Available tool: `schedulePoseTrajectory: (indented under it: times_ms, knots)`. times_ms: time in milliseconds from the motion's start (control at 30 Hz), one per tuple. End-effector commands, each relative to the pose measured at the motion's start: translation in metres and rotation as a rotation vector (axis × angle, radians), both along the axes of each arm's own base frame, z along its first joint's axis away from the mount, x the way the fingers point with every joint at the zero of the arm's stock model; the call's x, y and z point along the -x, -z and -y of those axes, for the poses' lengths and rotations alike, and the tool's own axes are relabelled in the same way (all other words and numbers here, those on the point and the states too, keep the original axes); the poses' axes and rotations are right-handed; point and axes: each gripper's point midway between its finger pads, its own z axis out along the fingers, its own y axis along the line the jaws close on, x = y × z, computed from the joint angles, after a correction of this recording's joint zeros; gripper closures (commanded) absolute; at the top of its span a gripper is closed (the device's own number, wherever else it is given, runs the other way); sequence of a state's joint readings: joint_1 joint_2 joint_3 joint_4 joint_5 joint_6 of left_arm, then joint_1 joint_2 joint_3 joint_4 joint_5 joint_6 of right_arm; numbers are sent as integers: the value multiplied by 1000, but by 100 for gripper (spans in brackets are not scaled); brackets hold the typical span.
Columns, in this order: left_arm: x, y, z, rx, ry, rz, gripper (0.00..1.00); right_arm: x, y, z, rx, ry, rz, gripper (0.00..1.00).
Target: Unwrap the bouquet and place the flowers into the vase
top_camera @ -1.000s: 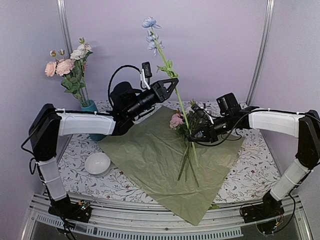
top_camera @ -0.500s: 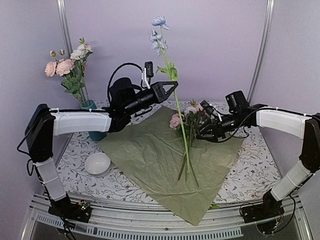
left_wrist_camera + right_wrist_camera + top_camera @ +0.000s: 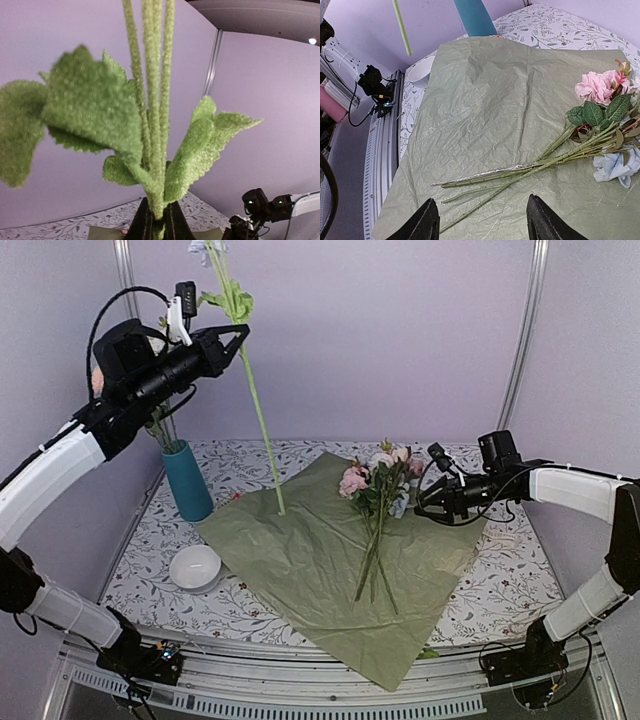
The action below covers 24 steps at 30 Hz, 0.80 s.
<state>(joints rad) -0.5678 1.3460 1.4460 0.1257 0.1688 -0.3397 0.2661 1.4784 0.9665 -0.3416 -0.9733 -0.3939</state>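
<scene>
My left gripper is raised high at the back left, shut on the stem of a long blue-headed flower. The stem hangs down with its tip just over the sheet. In the left wrist view the jaws pinch the fuzzy green stem below its leaves. The teal vase stands under the left arm with stems in it. The bouquet lies unwrapped: loose flowers rest on the spread olive-green sheet. My right gripper is open just to their right. It is empty, above the stems.
A white bowl sits in front of the vase, off the sheet's left corner. The sheet overhangs the table's near edge. The floral tablecloth shows at the right. Purple walls and metal posts enclose the back.
My left arm lifted the long flower up and left, to near the vase. My right gripper opened, let go of the stems and drew back right.
</scene>
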Motion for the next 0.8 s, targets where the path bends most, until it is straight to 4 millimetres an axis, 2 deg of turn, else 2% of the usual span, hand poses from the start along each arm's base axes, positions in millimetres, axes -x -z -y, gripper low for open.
schedulePoseTrajectory:
  times_ms: [0, 167, 400, 567, 767]
  knots:
    - [-26, -12, -68, -115, -253, 18, 100, -4, 3, 4, 21, 17, 91, 39]
    - [-50, -44, -127, -113, -428, 72, 100, -5, -4, 5, 22, 36, 118, 37]
    - [-79, -69, -183, -144, -649, 114, 100, -4, -3, 7, 43, 26, 129, 37]
    - [-92, -79, -210, -196, -775, 146, 100, -5, -1, 8, 53, 31, 131, 36]
    - [-108, -79, -235, -202, -843, 156, 100, -6, 2, 8, 61, 32, 123, 36]
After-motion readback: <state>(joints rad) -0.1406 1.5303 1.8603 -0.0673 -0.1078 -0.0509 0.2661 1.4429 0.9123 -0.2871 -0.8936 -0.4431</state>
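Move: The left hand already holds the blue flower's stem high up, its long lower end hanging free. The teal vase, with pink and white flowers already in it, has its middle about 22 cm to this hand's left, 7 cm ahead and 37 cm below. The white bowl is some 18 cm left, 10 cm back and 49 cm down; the remaining flowers lie about 31 cm right, 6 cm ahead and 48 cm down. From the right hand the vase is roughly 60 cm left, 12 cm ahead and 4 cm lower. Sweeping left about 21 cm, fast at first and then easing, the left hand also goes some 10 cm forward and, mostly in the first half, about 7 cm up, carrying the blue flower towards the vase. The wrist swings counter-clockwise by roughly 45 degrees until the fingers point almost straight forward; they keep their pinch on the stem. ##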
